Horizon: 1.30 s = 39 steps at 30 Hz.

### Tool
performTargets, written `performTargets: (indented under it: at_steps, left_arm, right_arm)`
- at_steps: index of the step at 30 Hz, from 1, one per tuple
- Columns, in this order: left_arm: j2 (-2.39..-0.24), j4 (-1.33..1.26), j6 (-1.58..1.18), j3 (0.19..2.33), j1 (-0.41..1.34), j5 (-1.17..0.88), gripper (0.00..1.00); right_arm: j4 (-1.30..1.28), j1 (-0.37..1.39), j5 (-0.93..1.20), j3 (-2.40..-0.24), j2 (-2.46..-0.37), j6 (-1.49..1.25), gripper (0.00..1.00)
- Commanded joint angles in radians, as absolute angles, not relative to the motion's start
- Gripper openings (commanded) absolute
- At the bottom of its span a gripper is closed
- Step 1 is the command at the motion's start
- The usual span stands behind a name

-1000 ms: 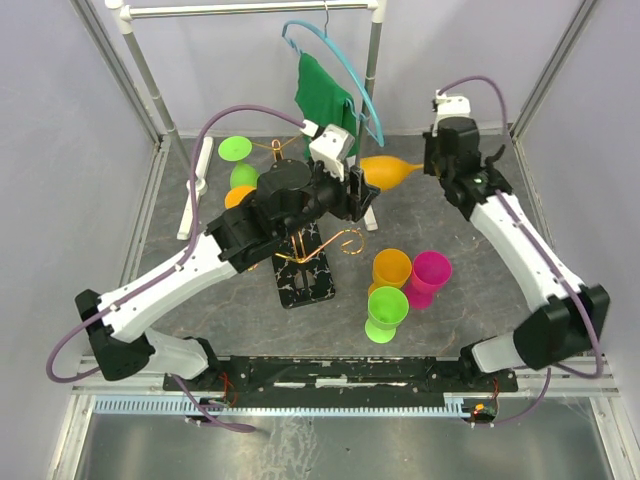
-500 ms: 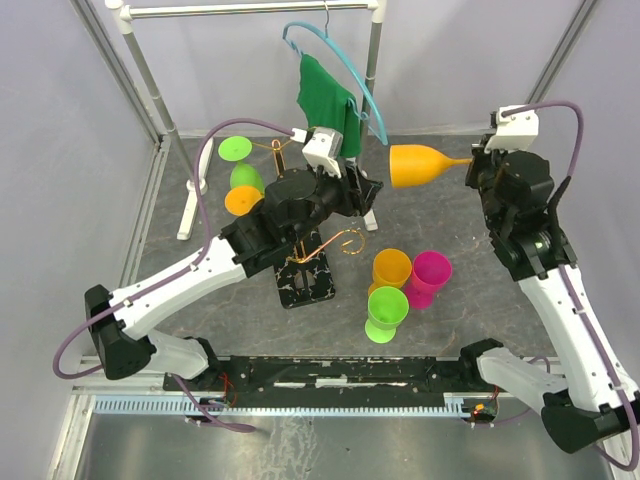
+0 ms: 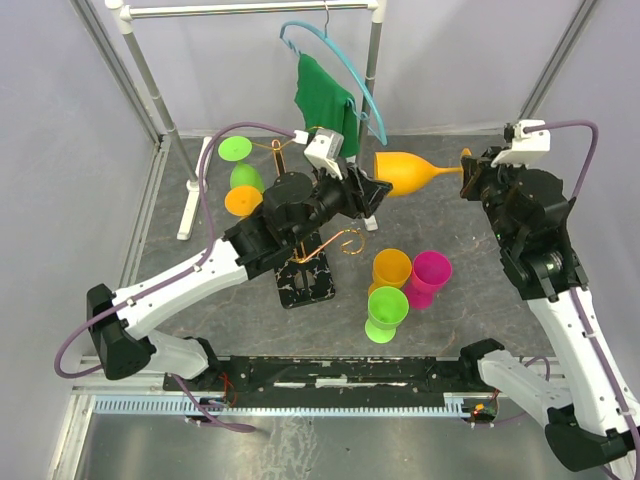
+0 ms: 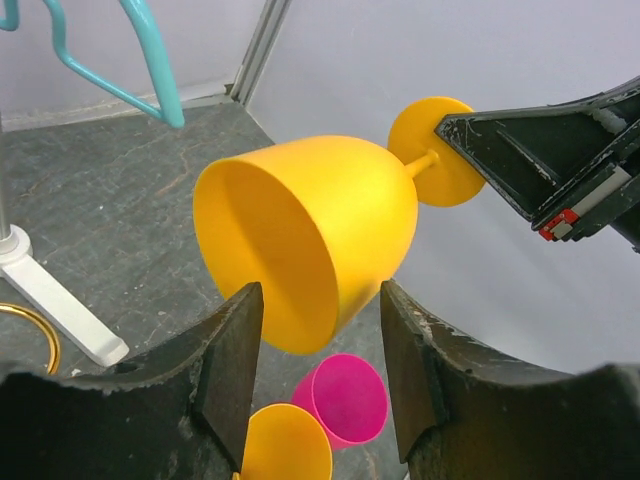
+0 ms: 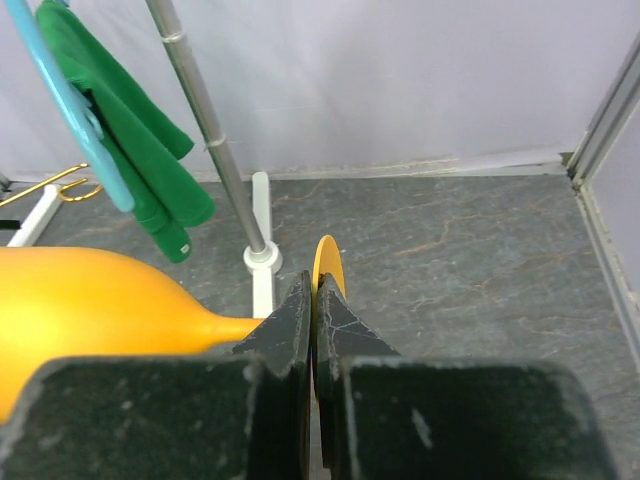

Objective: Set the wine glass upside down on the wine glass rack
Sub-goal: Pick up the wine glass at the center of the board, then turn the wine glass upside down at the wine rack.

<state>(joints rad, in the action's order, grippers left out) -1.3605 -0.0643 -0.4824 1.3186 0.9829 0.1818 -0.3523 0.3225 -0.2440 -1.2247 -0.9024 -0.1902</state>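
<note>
An orange wine glass (image 3: 405, 172) hangs sideways in the air, its bowl pointing left. My right gripper (image 3: 466, 170) is shut on the glass's round foot; in the right wrist view the gripper (image 5: 314, 285) pinches the thin disc edge-on. My left gripper (image 3: 372, 190) is open at the bowl's mouth. In the left wrist view the wine glass's rim sits between the left gripper's fingers, with gaps on both sides. The wine glass rack (image 3: 340, 243), gold scrolls on a black marbled base (image 3: 308, 283), stands under the left arm.
A green glass (image 3: 243, 177) and an orange one (image 3: 243, 200) hang on the rack's left side. Yellow (image 3: 391, 268), magenta (image 3: 432, 270) and green (image 3: 386, 310) cups stand right of the rack. A white clothes rail (image 3: 375, 60) with a teal hanger and green cloth (image 3: 325, 95) stands behind.
The right arm has swung round and raised its wrist, still holding the glass by the foot. The bowl's mouth now sits at the left fingertips. The left jaws have narrowed a little.
</note>
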Motion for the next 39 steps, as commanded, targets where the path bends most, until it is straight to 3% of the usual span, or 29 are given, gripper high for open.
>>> performTargets:
  at_steps: [1, 9, 17, 25, 39]
  left_arm:
    - [-1.350, -0.155, -0.532, 1.318, 0.980, 0.134, 0.53]
    - [-1.333, -0.211, -0.521, 1.309, 0.979, 0.075, 0.22]
    - [-1.317, -0.239, -0.494, 1.305, 0.979, 0.010, 0.03]
    - [-1.275, -0.329, -0.357, 1.217, 0.979, 0.033, 0.03]
    - [-1.208, -0.485, -0.127, 1.101, 0.980, -0.005, 0.03]
  right_arm:
    - [-0.287, 0.320, -0.185, -1.210, -0.869, -0.261, 0.01]
    - [-0.274, 0.319, -0.165, -1.185, -0.884, -0.266, 0.01]
    - [-0.370, 0.319, -0.239, -1.234, -0.889, -0.247, 0.32]
    - [-0.521, 0.319, -0.324, -1.302, -0.831, -0.357, 0.55]
    - [-0.430, 0.319, -0.038, -1.147, -0.757, -0.677, 0.63]
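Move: The orange wine glass lies on its side in the air, its foot already pinched by the right hand; its middle is about 7 cm left of that hand and 1 cm back. From the left hand it lies about 5 cm right, 3 cm ahead and slightly above, with the near rim between the open fingers. The rack stands some 13 cm to the left hand's left, level, 20 cm lower. On the table, 30 cm below the left hand and 6 cm back, are a standing orange glass, 4 cm right, and the pink glass, 11 cm right. Easing back about 3 cm and slightly up, the left hand shuts its fingers on the bowl's rim, then tips its fingertips up some 15 degrees while turning a little clockwise. Once the rim is nearly pinched, the right hand opens wide, sinks about 2 cm, then rises and backs off the foot some 4 cm, rolling its left side up. ##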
